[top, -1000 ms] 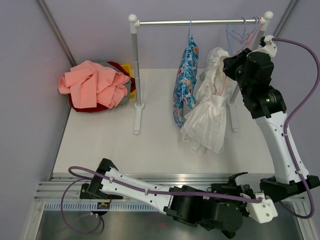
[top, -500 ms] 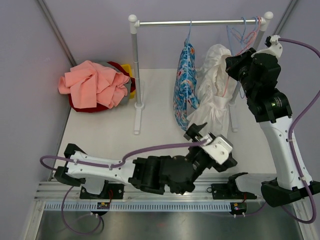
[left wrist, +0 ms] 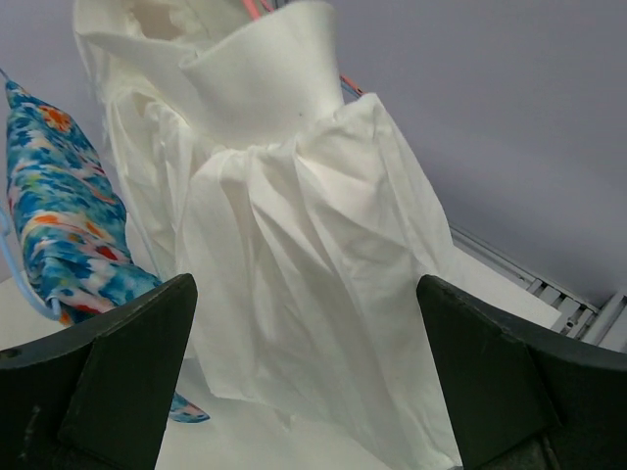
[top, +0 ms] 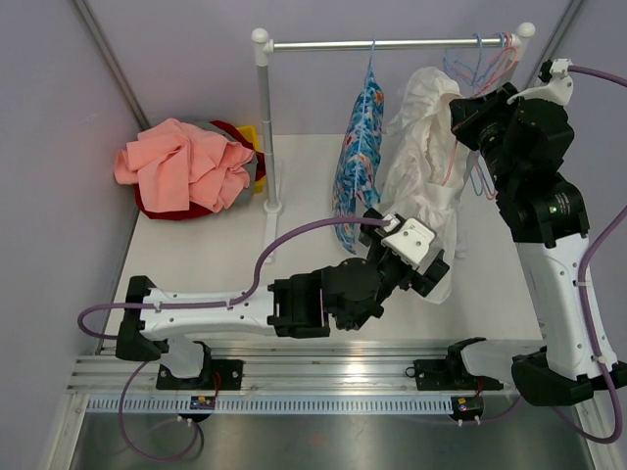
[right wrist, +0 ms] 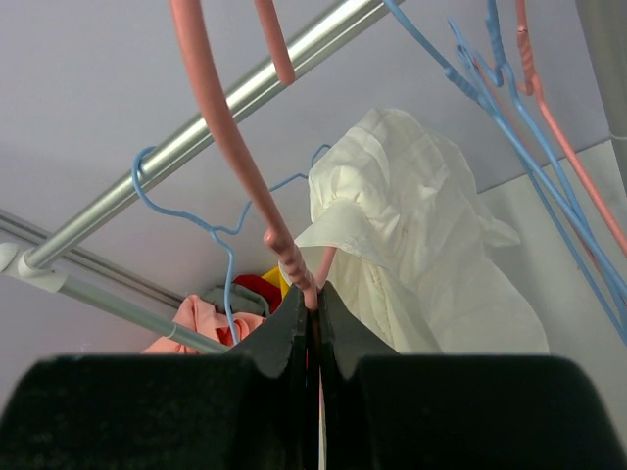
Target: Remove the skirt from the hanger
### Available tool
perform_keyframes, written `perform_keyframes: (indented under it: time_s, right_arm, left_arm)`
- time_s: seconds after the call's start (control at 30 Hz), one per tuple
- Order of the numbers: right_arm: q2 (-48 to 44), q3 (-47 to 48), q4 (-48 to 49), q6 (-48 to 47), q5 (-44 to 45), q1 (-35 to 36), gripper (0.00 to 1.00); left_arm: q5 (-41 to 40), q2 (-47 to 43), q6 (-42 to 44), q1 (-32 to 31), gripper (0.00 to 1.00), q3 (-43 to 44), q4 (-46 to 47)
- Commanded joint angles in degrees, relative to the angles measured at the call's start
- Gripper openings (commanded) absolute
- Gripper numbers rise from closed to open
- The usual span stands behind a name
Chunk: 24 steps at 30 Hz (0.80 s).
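The white skirt (top: 421, 162) hangs from a pink hanger (right wrist: 211, 108) just in front of the rack rail (top: 392, 44). My right gripper (top: 470, 113) is shut on the pink hanger's wire (right wrist: 294, 269), close under the rail, with the skirt (right wrist: 421, 235) hanging behind it. My left gripper (top: 429, 274) is open and empty at the skirt's lower hem. In the left wrist view the skirt (left wrist: 294, 235) fills the space between and beyond the two wide-apart fingers (left wrist: 127, 372); the gripper (left wrist: 306, 294) is not touching the cloth that I can tell.
A blue floral garment (top: 361, 162) hangs on a blue hanger left of the skirt. Spare blue and pink hangers (top: 480, 59) crowd the rail's right end. A pile of pink and red clothes (top: 181, 162) lies at the back left. The rack's posts (top: 266, 127) stand on the table.
My left arm swung up from the near edge to the skirt's hem. My right gripper raised the hanger and skirt up and to the right.
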Motion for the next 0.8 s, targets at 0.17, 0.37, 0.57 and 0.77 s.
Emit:
perform_keyframes:
  time_s: [0.17, 0.37, 0.57, 0.77]
  right_arm:
    - [-1.9, 1.2, 3.0, 2.7, -1.5, -0.1, 0.00]
    - [-3.4, 0.8, 2.8, 5.1, -2.9, -0.2, 0.00]
    - [-2.7, 3.5, 2.1, 4.2, -2.0, -0.2, 0.00]
    - [-0.9, 3.5, 4.2, 2.2, 1.1, -0.2, 0.00]
  left_arm:
    - [8.5, 0.1, -5.2, 2.4, 0.92, 0.2, 8.2]
    - [10.3, 1.5, -8.4, 4.3, 0.48, -0.3, 10.8]
    - [10.0, 0.9, -10.7, 4.4, 0.00, -2.1, 10.7]
    - [6.7, 0.2, -8.5, 0.0, 0.00, -1.4, 8.5]
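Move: The left hand, open, faces the white skirt, whose middle is about 12 cm ahead and 3 cm to its right, roughly level; the skirt's near side already spans the gap between its fingers. The blue floral garment hangs some 16 cm ahead and 7 cm to the left, and the pink hanger about 17 cm ahead, 8 cm right and 8 cm higher. From the right hand the skirt's middle is about 8 cm back, 5 cm left and 10 cm below. The left hand eases about 3 cm to the right into the near side of the white skirt, rolling some 10 degrees so its left side drops and turning slightly clockwise, while its wide-open fingers close fully and pinch a fold of cloth just under the waistband. The right hand keeps its grip on the pink hanger and drifts up and back by only a centimetre or so each, holding the skirt up for the pinch. ##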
